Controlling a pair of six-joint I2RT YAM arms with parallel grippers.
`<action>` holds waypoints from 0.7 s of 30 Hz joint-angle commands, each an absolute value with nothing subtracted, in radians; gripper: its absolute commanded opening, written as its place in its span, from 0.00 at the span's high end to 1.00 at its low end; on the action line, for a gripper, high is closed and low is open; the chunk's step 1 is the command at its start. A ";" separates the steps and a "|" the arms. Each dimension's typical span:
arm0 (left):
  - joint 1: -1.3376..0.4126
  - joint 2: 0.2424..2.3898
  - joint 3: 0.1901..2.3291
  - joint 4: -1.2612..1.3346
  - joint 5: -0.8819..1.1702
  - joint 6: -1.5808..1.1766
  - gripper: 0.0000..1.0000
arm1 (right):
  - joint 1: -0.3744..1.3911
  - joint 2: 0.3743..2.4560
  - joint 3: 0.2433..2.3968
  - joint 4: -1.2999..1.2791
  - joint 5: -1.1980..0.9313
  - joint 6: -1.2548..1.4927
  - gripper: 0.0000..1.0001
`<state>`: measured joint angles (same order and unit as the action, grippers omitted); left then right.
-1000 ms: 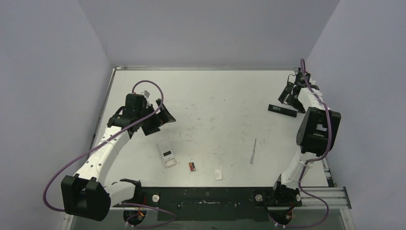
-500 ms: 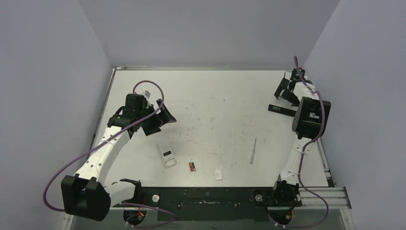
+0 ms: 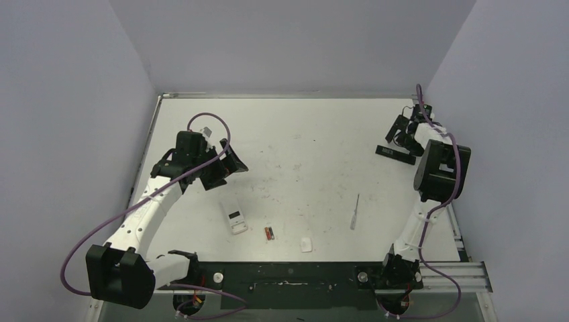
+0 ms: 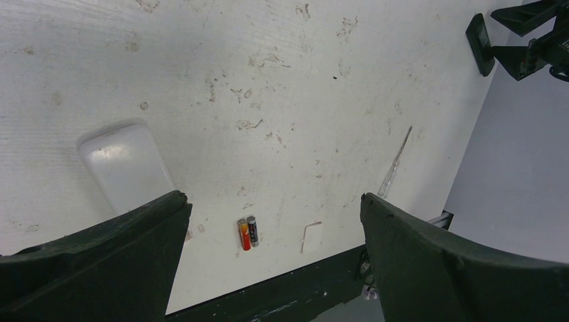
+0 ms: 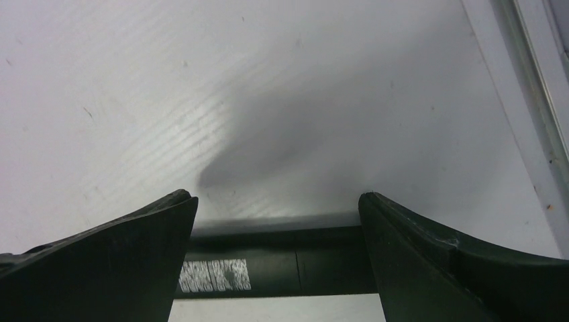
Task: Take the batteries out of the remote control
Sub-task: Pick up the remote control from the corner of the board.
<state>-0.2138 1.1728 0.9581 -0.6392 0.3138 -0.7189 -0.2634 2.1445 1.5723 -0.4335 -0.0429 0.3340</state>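
Observation:
A black remote control (image 3: 395, 153) lies at the far right of the table, label side up. My right gripper (image 3: 406, 129) hovers just above it, open, and the black remote (image 5: 288, 261) lies crosswise between the fingertips (image 5: 174, 208), not gripped. A white remote (image 3: 235, 218) lies at the front left. Two batteries (image 3: 269, 233), one reddish and one dark, lie side by side right of it. My left gripper (image 3: 225, 168) hangs open above the table, behind the white remote (image 4: 127, 164). From there I look down on the batteries (image 4: 247, 233).
A small white rounded plastic piece (image 3: 306, 245) lies right of the batteries near the front edge. A thin clear stick (image 3: 354, 212) lies further right. The table's right rim (image 5: 537, 100) runs close beside my right gripper.
The right arm's elbow swung back and forth a little while its gripper stayed over the black remote. The left arm has not moved.

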 commanded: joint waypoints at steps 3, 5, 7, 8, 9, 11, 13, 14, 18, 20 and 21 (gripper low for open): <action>-0.207 1.170 0.975 -0.604 0.340 -0.713 0.02 | -0.269 2.034 1.406 -0.474 -0.088 0.352 0.02; -0.207 1.173 0.976 -0.601 0.346 -0.714 0.02 | -0.268 1.994 1.365 -0.473 -0.097 0.353 0.02; -0.207 1.176 0.977 -0.599 0.348 -0.716 0.02 | -0.265 1.955 1.321 -0.459 -0.146 0.341 0.02; -0.207 1.176 0.976 -0.596 0.349 -0.719 0.02 | -0.262 1.942 1.312 -0.457 -0.172 0.333 0.02; -0.208 1.175 0.976 -0.594 0.351 -0.722 0.02 | -0.254 1.928 1.301 -0.453 -0.189 0.321 0.02; -0.209 1.174 0.973 -0.592 0.354 -0.723 0.02 | -0.238 1.908 1.286 -0.447 -0.206 0.291 0.02; -0.209 1.173 0.969 -0.591 0.354 -0.724 0.02 | -0.223 1.910 1.286 -0.454 -0.237 0.254 0.02; -0.209 1.171 0.966 -0.591 0.354 -0.725 0.02 | -0.214 1.916 1.289 -0.465 -0.230 0.250 0.02; -0.208 1.166 0.954 -0.592 0.353 -0.727 0.02 | -0.189 1.918 1.281 -0.463 -0.189 0.224 0.02; -0.208 1.164 0.950 -0.592 0.353 -0.729 0.02 | -0.180 1.918 1.281 -0.468 -0.149 0.220 0.02; -0.209 1.165 0.949 -0.592 0.353 -0.729 0.02 | -0.174 1.919 1.284 -0.474 -0.104 0.222 0.02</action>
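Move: Just behind the right hand's open fingers, about 4 cm back and 1 cm to the left, the black remote control lies crosswise, roughly 1 cm below the hand point. The screwdriver is some 26 cm back and 22 cm left of that hand; the board's right edge runs about 14 cm to its right, level with it. From the left hand the black remote control lies about 17 cm ahead, 69 cm right and 16 cm down. Skimming level just above the board, the right hand draws back about 6 cm, then swings increasingly left, also some 6 cm in all, turning roughly 10 degrees counter-clockwise late on. Its fingers stay wide open, pushing the black remote control round; they end astride it, the right finger against its right long side. ##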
